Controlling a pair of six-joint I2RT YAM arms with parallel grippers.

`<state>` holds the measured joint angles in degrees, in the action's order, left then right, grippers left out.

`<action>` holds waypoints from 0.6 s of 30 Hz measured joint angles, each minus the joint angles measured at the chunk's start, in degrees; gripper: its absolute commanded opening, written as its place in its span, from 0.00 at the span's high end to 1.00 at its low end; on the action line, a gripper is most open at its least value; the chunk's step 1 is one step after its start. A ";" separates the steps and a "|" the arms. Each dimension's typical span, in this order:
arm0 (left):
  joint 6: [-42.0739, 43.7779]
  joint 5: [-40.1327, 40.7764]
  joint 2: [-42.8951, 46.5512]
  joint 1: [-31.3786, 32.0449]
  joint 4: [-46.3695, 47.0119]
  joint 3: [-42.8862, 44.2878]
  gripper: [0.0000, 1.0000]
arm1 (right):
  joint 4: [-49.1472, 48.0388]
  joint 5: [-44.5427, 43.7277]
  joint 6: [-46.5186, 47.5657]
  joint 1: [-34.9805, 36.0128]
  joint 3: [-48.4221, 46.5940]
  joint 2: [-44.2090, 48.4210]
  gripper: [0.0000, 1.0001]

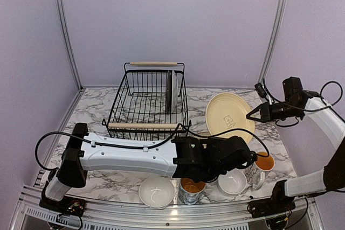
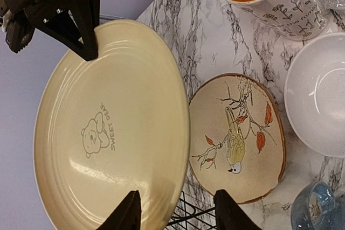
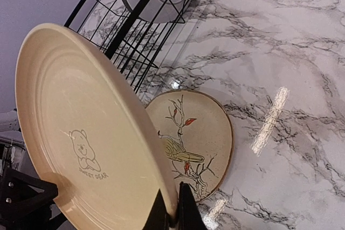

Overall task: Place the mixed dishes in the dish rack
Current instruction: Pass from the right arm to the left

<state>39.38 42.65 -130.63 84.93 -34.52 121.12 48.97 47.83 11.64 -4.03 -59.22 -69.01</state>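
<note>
A pale yellow plate (image 1: 229, 113) with a bear print stands tilted on edge over the marble, right of the dish rack (image 1: 146, 103). My right gripper (image 3: 173, 215) is shut on its rim. My left gripper (image 2: 178, 215) is open with its fingers straddling the plate's opposite edge, one finger (image 2: 126, 214) over the plate's face and the other beside it. The cream bird plate (image 2: 237, 138) lies flat underneath. A grey plate (image 1: 171, 91) stands in the rack. Two white bowls (image 1: 157, 191) (image 1: 233, 181) and two yellow-lined mugs (image 1: 191, 189) (image 1: 264, 162) sit near the front edge.
My left arm (image 1: 129, 157) stretches across the front of the table from left to right, just behind the bowls and mugs. The rack's wooden handles (image 1: 143, 125) run along its near and far sides. Pale purple walls close in the sides and back.
</note>
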 measured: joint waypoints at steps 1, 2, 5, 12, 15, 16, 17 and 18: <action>0.87 0.66 -0.07 0.00 0.39 0.02 0.61 | 0.26 0.28 0.02 0.48 -0.04 0.00 1.00; 1.73 1.33 -0.24 0.00 0.87 0.11 0.66 | 0.61 0.50 0.02 0.87 -0.11 0.00 1.00; 3.82 2.58 -1.16 0.00 2.25 0.55 0.83 | 1.22 0.70 0.20 1.20 -0.13 0.04 0.96; 8.70 2.40 -3.93 0.28 2.95 0.96 1.00 | 1.57 2.29 0.42 1.77 -0.90 0.85 0.62; 9.11 2.71 -3.93 0.26 4.57 0.96 1.00 | 1.79 3.26 0.61 1.40 -0.98 1.03 0.41; 9.51 2.91 -3.93 0.26 5.51 0.96 1.00 | 1.99 3.58 1.14 1.03 -1.20 1.05 0.38; 9.70 2.82 -3.93 0.17 6.32 0.94 1.00 | 2.38 3.78 1.27 0.50 -1.66 1.05 0.37; 9.97 2.80 -3.93 0.11 7.13 0.90 1.00 | 2.67 3.85 1.53 -0.07 -2.19 1.05 0.37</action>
<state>49.34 45.45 -134.56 85.03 -27.40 122.02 51.64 51.68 13.17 -4.10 -61.41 -67.96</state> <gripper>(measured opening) 0.045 0.600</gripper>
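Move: The left hand, its fingers half open around the yellow plate's near rim, has the plate's middle about 9 cm ahead, 3 cm to its left and nearly level. The plate's middle is some 7 cm to the left of the right hand and 3 cm below it; that hand grips the right rim. From the left hand, the bird plate is about 8 cm ahead, 5 cm left and 18 cm down; the white bowl 6 cm back, 1 cm left, 16 cm down; the white mug 4 cm back, 12 cm right, 14 cm down. The left fingers close on the yellow plate's near rim and pinch it while the left hand dips about 2 cm, comes half of that back up, and drifts some 2 cm to its right, its fingers tipping up slightly. Once they are nearly shut, the right fingers let go of the right rim, opening to over half their range as the right hand rises about 2 cm, its fingers still straddling the plate's edge. ##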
